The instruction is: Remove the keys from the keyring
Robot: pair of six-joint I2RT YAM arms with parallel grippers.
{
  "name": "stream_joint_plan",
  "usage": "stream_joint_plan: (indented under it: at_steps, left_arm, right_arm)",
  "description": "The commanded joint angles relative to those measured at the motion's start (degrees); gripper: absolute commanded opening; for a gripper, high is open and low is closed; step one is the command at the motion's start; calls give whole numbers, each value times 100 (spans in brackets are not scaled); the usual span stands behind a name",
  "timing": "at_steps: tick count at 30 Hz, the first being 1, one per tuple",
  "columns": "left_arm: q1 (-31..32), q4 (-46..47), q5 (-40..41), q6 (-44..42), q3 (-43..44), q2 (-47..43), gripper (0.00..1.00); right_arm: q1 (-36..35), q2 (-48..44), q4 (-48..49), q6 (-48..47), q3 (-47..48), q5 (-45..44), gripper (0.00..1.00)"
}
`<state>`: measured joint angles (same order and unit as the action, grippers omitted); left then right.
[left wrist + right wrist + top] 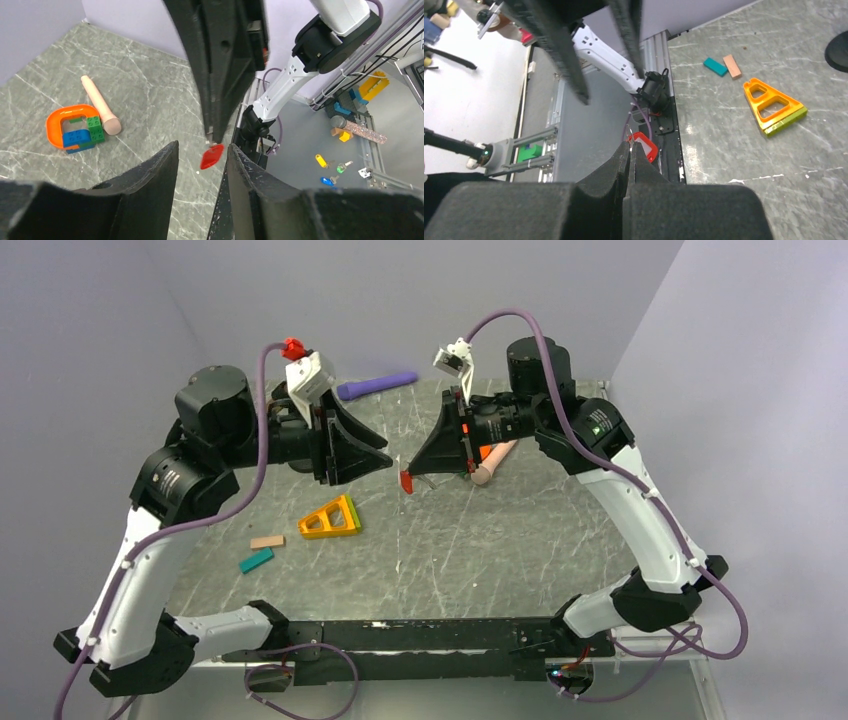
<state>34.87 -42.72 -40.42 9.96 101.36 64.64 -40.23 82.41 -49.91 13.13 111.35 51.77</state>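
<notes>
The keys, a small red oval piece (406, 481), hang in the air over the middle of the table. My right gripper (414, 473) is shut on the thin wire keyring at its top; in the right wrist view the red piece (645, 146) shows just past the closed fingertips (626, 148). In the left wrist view the red piece (212, 156) dangles below the right gripper's tip (210, 132), just beyond my left gripper (202, 150). The left jaws are open, with a gap and nothing between them.
An orange triangle frame with a green edge (332, 518), a tan block (267, 541) and a teal block (256, 560) lie front left. A purple rod (377, 385) lies at the back. A peach peg (100, 104) and an orange loop holding blue and green blocks (75, 127) lie under the right arm.
</notes>
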Motion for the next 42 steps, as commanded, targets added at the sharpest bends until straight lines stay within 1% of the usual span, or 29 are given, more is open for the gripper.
stream_joint_plan:
  at_steps: [1,5,8,11,19,24,29,33,38,42]
  left_arm:
    - [-178,90,-543,230,181,81,45]
    - [-200,468,-1035,726,65,237,41]
    - [-205,638,-1253,906,-10,306,38]
    - [-202,736,-1376,964,-14,336,37]
    - [-194,458,-1411,832,157,581,32]
    - [-187,443,-1455,845,138,658,22]
    - [-174,330,-1439,792,158,657,13]
    - [-163,299,-1470,789,148,651,0]
    - [-152,400,-1503,844,67,582,0]
    - [-156,631,-1301,1027,-33,479,0]
  right_arm:
    - [14,-19,196,61,299,386,0]
    - [15,-60,260,72,281,328,0]
    - [11,-63,266,68,290,287,0]
    - [15,-67,247,21,273,232,0]
    - [13,-92,262,-32,321,124,0]
    - [15,-69,235,-89,391,100,0]
    - [14,-72,295,-99,390,66,0]
    - [20,-78,407,-75,340,44,0]
    - [17,-143,713,61,237,-36,0]
    - [15,-235,1042,208,113,-234,0]
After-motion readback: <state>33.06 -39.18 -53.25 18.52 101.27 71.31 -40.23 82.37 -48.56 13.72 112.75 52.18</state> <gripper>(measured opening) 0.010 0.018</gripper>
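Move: The keyring is held in the right fingertips, its free part jutting about 1 cm to their left. From the left hand, that part lies some 3 cm to the right, level fore and aft, and about 3 cm lower. The red tag hangs about 2 cm below it and 1 cm nearer the base. The key hangs about 6 cm to the right of the left hand, 1 cm back and 5 cm lower. The keyring's jutting part is what the left hand closes on: from half open, it eases about 3 cm right and a little down towards the right fingertips, turning some 15 degrees (partly clockwise, squaring up to the other hand, partly rolling about its fingers). Then it stops and shuts fully, pinching the ring tip to tip with the right gripper, which keeps its closed hold and barely shifts. ##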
